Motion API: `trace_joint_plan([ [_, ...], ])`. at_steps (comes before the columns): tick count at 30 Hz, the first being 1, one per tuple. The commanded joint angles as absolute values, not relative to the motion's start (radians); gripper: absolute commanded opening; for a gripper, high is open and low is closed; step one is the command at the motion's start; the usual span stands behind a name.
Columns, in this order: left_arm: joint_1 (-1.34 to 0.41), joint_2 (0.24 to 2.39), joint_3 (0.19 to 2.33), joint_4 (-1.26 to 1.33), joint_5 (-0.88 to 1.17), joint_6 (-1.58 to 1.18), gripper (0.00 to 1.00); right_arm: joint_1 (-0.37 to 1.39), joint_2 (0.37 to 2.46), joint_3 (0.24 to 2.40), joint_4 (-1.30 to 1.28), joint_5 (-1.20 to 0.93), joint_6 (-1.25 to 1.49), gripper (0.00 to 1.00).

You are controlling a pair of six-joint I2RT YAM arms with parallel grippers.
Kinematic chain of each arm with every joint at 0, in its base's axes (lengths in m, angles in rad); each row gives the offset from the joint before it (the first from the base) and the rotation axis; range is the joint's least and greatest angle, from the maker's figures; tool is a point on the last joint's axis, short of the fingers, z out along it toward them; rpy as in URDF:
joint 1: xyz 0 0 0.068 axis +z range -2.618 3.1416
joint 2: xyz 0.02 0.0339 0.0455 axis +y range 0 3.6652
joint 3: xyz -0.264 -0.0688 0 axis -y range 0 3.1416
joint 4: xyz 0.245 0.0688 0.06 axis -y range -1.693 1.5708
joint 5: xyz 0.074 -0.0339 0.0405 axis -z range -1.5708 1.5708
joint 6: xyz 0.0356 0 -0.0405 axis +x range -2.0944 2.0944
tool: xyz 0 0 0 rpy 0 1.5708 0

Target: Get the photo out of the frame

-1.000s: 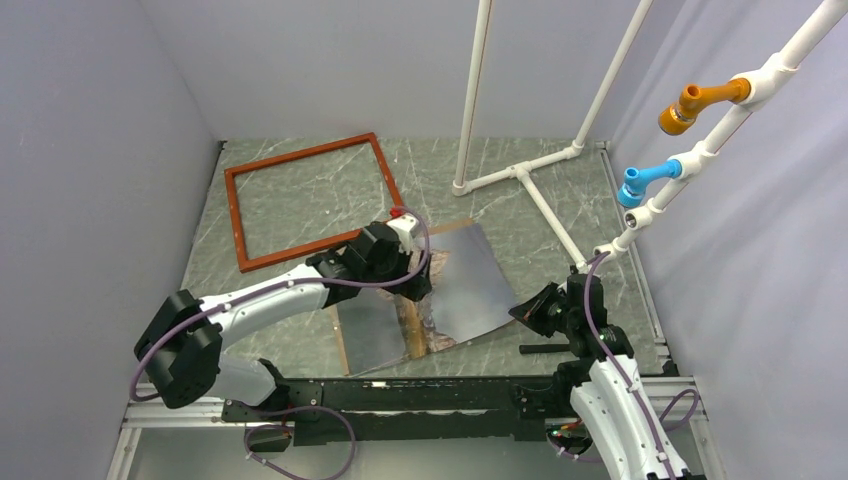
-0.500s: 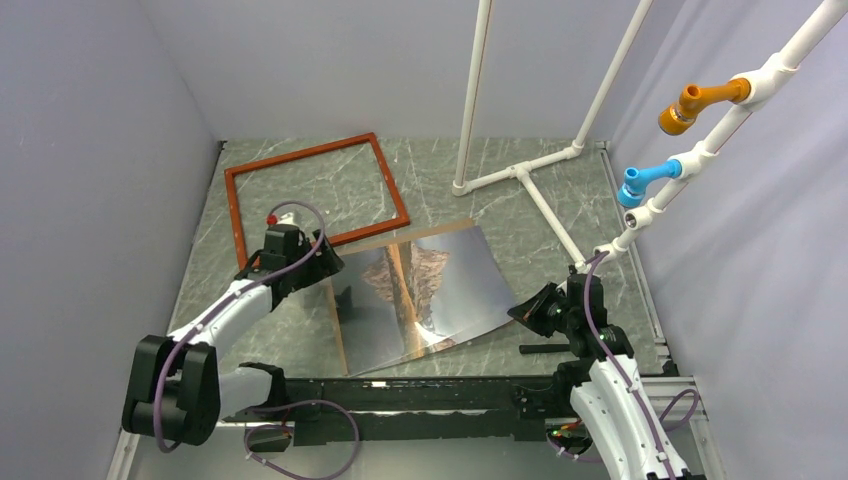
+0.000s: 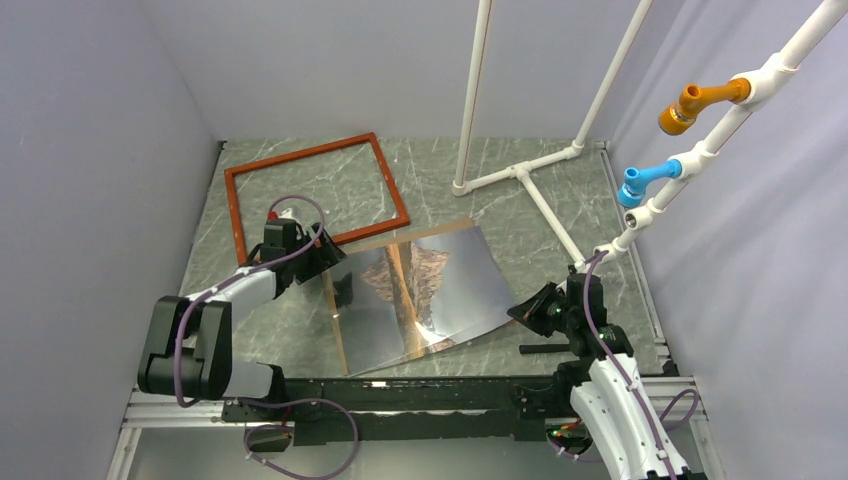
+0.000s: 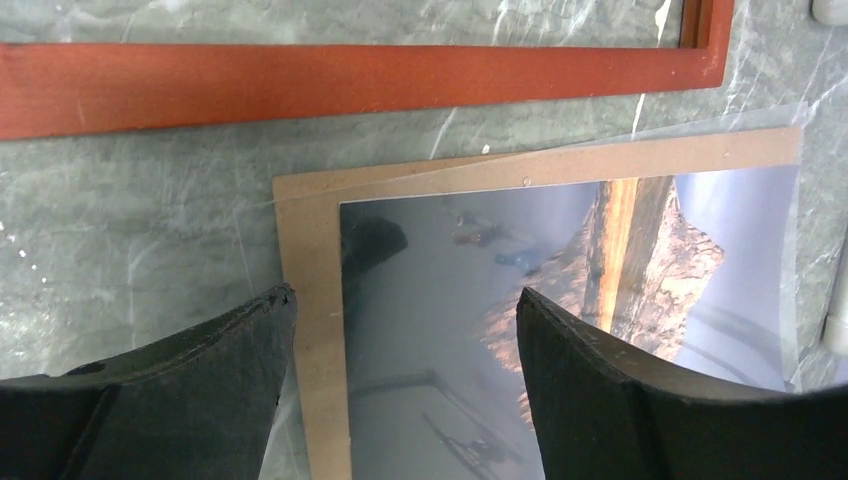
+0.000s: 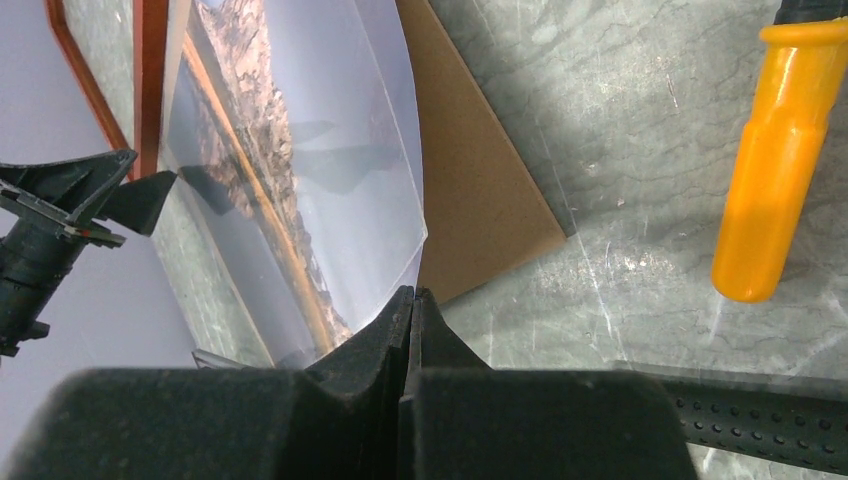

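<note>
The frame (image 3: pixel 300 155) lies empty at the back left of the table, its red-brown rail also in the left wrist view (image 4: pixel 350 80). The photo (image 3: pixel 455 285) rests partly on a brown board (image 3: pixel 430 233) mid-table, its right side curled up off the board. My right gripper (image 3: pixel 520 310) is shut on the photo's near right corner (image 5: pixel 320 150); its jaws (image 5: pixel 412 295) meet on the sheet. My left gripper (image 3: pixel 335 270) hangs open above the photo's left edge (image 4: pixel 480 260) and the board's strip (image 4: pixel 315 260), holding nothing (image 4: pixel 405 295).
A white pipe stand (image 3: pixel 520 175) stands at the back right, with orange (image 3: pixel 690 103) and blue (image 3: pixel 645 180) fittings on a slanted pipe. An orange tool handle (image 5: pixel 775 170) lies on the marble right of the board. Grey walls close in both sides.
My left arm has drawn back from over the photo's middle to its left edge, uncovering the picture, and its jaws have narrowed a little. The right gripper and the lifted corner have not moved.
</note>
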State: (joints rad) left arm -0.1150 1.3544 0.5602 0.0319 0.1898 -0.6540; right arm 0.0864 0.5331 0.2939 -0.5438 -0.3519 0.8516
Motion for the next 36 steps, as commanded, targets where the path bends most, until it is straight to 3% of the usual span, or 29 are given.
trace_joint_plan([
  [1,-0.110,1.380,0.601,0.133,0.218,-0.667,0.83,0.084,0.534,0.325,-0.515,-0.377,0.840,0.00],
  [18,-0.110,1.491,0.620,0.108,0.209,-0.642,0.84,0.083,0.518,0.383,-0.556,-0.388,0.826,0.00],
  [36,-0.110,1.529,0.625,0.095,0.198,-0.625,0.85,0.084,0.321,0.613,-0.806,-0.326,0.808,0.00],
])
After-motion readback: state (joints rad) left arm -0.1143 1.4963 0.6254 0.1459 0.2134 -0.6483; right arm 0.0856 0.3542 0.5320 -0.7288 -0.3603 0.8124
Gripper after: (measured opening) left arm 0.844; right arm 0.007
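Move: The photo's near-right corner is already pinched in the right hand; its middle lies about 22 cm left, 5 cm ahead and 4 cm lower. The yellow screwdriver is some 7 cm right and 3 cm back of the right hand, the hammer handle 8 cm right and 9 cm back. From the left hand, the board's back-left corner is roughly 3 cm ahead, 4 cm left and just below, the photo's middle 22 cm right and 8 cm back, the empty frame's middle 15 cm ahead and 4 cm left. The photo's pinched corner is lifted nearly straight up by the closed right hand, which holds still at first, then rises about 10 cm at growing speed, its fingers tipping up some 15 degrees. Meanwhile the left hand eases 3 cm forward, low over the board's back-left corner towards the frame's near bar, with its fingers still wide open; whether they touch the board can't be seen. ##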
